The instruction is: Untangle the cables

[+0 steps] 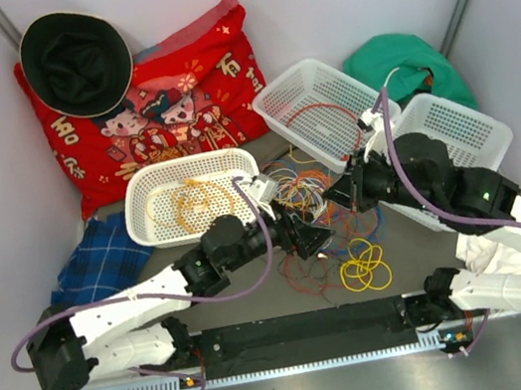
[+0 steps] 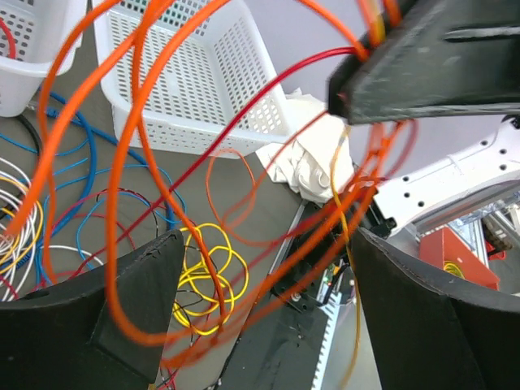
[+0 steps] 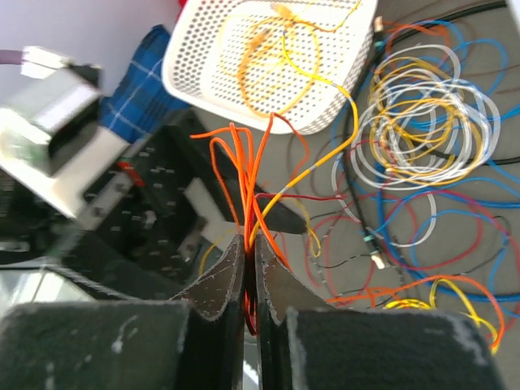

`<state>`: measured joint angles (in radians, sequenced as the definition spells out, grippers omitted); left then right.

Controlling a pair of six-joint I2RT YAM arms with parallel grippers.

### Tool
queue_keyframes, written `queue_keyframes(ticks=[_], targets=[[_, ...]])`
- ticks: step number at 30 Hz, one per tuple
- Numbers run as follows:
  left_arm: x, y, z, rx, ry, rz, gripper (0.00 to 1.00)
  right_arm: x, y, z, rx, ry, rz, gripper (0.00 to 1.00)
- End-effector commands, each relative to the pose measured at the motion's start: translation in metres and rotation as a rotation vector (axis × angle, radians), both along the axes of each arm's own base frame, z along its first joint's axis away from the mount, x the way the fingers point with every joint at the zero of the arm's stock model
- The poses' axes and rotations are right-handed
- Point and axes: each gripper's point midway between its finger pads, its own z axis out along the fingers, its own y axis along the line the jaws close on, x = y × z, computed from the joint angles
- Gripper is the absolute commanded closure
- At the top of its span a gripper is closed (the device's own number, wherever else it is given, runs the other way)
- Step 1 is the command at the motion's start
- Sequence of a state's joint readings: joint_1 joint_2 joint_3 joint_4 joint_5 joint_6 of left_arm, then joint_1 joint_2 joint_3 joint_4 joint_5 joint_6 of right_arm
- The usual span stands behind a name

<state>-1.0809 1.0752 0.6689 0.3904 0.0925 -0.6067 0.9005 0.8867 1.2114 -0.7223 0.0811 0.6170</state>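
The cables lie tangled in red, blue, white and orange loops on the grey table between the baskets. A yellow coil lies apart, nearer the front. My right gripper is shut on a bunch of orange cables and holds them up off the table. My left gripper is open wide, and loops of orange cable hang between its fingers without being pinched. In the top view the left gripper and right gripper sit close together over the tangle.
Three white baskets stand behind the tangle: one at left holding yellow and orange cables, one in the middle with a red cable, one at right. A red pillow, black hat, blue plaid cloth and green cloth lie at the back.
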Motion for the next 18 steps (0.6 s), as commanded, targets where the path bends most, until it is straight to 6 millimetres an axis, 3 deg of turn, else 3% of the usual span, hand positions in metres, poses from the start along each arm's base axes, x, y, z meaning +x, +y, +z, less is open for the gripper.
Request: queue_keyframes(ticks=[1, 5, 6, 9, 10, 12, 13, 16, 18], targets=[[0.002, -0.019, 0.032, -0.084, -0.067, -0.024, 0.15, -0.012, 0.015, 0.024, 0.133, 0.006, 0.064, 1.0], [0.005, -0.03, 0.028, -0.062, -0.056, -0.032, 0.39, -0.019, 0.014, 0.023, 0.14, 0.02, 0.086, 1.0], [0.004, -0.032, 0.03, -0.063, -0.062, -0.039, 0.54, -0.02, 0.012, 0.023, 0.138, 0.021, 0.084, 1.0], [0.004, -0.032, 0.033, -0.054, -0.076, -0.045, 0.75, -0.023, 0.007, 0.025, 0.139, 0.012, 0.086, 1.0], [0.005, -0.032, 0.034, -0.054, -0.076, -0.042, 0.97, -0.024, 0.005, 0.023, 0.13, 0.01, 0.083, 0.9], [0.007, -0.03, 0.037, -0.052, -0.073, -0.025, 1.0, -0.024, -0.001, 0.024, 0.125, -0.004, 0.069, 0.74], [0.006, -0.029, 0.039, -0.054, -0.072, -0.027, 1.0, -0.025, -0.003, 0.026, 0.123, -0.011, 0.071, 0.61], [0.005, -0.026, 0.043, -0.052, -0.064, -0.027, 1.0, -0.023, -0.017, 0.029, 0.096, -0.037, 0.024, 0.45], [0.002, -0.022, 0.043, -0.046, -0.046, -0.026, 1.0, -0.02, -0.029, 0.03, 0.063, -0.057, -0.012, 0.41]])
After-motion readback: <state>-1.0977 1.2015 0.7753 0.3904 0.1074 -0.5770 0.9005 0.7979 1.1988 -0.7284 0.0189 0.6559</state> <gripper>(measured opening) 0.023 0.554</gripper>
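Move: The orange cable bundle, with a red and a yellow strand in it, is pinched in my shut right fingers. The stretch my left fingers will shut on lies about 3 cm to the right of my open left hand and 1 cm ahead, level with it. On the table some 25 cm below, the yellow coil lies 9 cm right and 2 cm back of my left hand, and the white cable tangle 17 cm ahead and 2 cm left. I pass the orange bundle from hand to hand. My left hand slides about 3 cm right onto it, dipping slightly and coming back up, and closes from wide open to pinch the strands. Then my right fingers open about halfway and let go, while that hand eases some 2 cm back and slightly up, hardly turning. ##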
